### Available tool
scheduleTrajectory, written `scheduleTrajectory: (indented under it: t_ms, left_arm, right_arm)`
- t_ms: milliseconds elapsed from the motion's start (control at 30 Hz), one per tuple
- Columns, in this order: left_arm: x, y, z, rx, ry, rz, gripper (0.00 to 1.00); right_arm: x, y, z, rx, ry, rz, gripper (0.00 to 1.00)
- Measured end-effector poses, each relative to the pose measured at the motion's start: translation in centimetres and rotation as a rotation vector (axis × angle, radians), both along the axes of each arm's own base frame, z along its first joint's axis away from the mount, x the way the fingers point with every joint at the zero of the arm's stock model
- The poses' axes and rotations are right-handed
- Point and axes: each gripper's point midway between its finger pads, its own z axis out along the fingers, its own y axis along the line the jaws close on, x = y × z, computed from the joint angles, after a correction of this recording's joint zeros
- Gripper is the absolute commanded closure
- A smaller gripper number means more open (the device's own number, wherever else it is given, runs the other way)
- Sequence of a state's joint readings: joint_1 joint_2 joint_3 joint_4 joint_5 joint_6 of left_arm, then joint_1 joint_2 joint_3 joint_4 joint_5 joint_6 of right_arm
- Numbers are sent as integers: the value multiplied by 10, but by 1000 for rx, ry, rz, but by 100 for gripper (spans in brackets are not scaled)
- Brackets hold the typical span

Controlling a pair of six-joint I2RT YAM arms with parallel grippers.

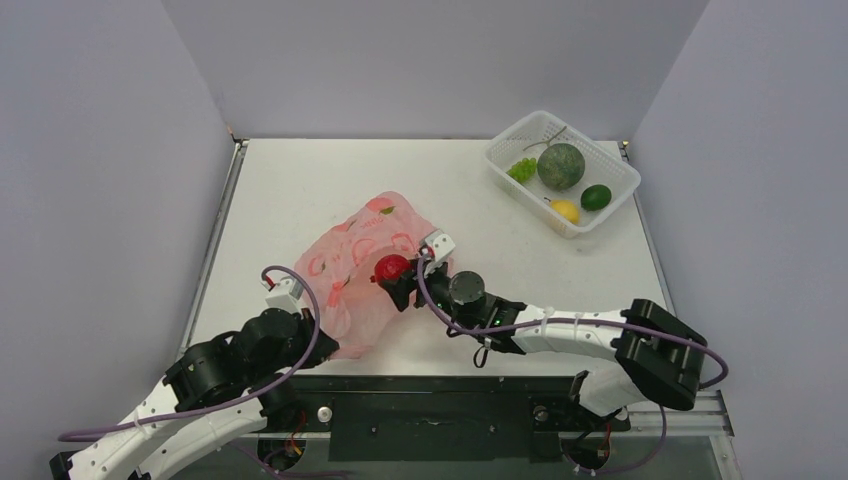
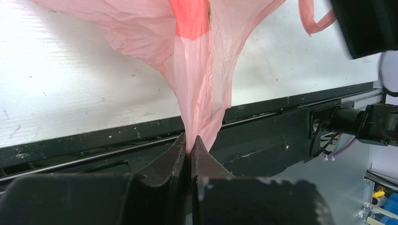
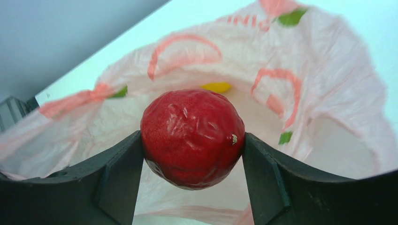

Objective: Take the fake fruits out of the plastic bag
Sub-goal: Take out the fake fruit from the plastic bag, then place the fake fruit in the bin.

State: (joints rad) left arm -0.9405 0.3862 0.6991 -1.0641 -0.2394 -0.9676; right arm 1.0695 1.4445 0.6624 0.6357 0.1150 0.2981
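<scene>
The pink plastic bag [image 1: 345, 262] lies crumpled at the table's near middle, its mouth facing right. My left gripper [image 1: 322, 330] is shut on the bag's near edge, and the pinched film shows between its tips in the left wrist view [image 2: 190, 140]. My right gripper [image 1: 392, 276] is shut on the red round fruit [image 1: 391, 267] at the bag's mouth. In the right wrist view the gripper [image 3: 191, 140] clamps the red fruit [image 3: 192, 126] between both fingers. A yellow fruit [image 3: 216, 86] lies deeper inside the bag [image 3: 324, 79].
A white perforated basket [image 1: 622, 166] at the back right holds the grey-green melon [image 1: 560, 166], the dark green oval [image 1: 596, 197], the lemon [image 1: 566, 210] and the light-green grapes [image 1: 521, 169]. The table's black front rail [image 2: 263, 126] runs just below the left gripper.
</scene>
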Motion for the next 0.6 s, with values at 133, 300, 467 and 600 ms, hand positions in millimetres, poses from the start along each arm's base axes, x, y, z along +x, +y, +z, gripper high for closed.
scheduleTrajectory:
  t_ms: [133,300,467,600]
  left_arm:
    - [0,0,-1,2,1,-1,100]
    - [0,-1,-1,0,0,-1,100]
    - [1,-1,-1,5,3,-1,100]
    - [1,-1,-1,6,3,-1,100]
  right_arm:
    - [3,-12,46,65,-96,-32,100]
    - [11,-31,97,137,-187,-96,100]
    - [54,-62,131,166,-222,-275,100]
    - [103,-103,148,169,-225,-489,100]
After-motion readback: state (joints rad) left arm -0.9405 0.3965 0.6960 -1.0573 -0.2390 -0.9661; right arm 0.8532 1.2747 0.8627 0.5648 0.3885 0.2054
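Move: My right hand already holds the red pomegranate over the right part of the plastic bag, whose middle is about 5 cm ahead and 7 cm to the left. The white basket lies some 33 cm ahead and 40 cm to the right, about 13 cm lower. In it, the grapes are roughly 34 cm ahead and 30 cm right of that hand, the yellow pear 22 cm ahead and 38 cm right. From my left hand the basket is about 45 cm ahead and 52 cm to the right. With the pomegranate still gripped, I raise my right hand almost straight up for about 10 cm. Then, still rising to some 15 cm in all, I swing it forward and right towards the basket, tipping the fingers up a little and turning the hand clockwise by nearly 30 degrees. My left hand stays put and keeps pinching the bag's near edge. ##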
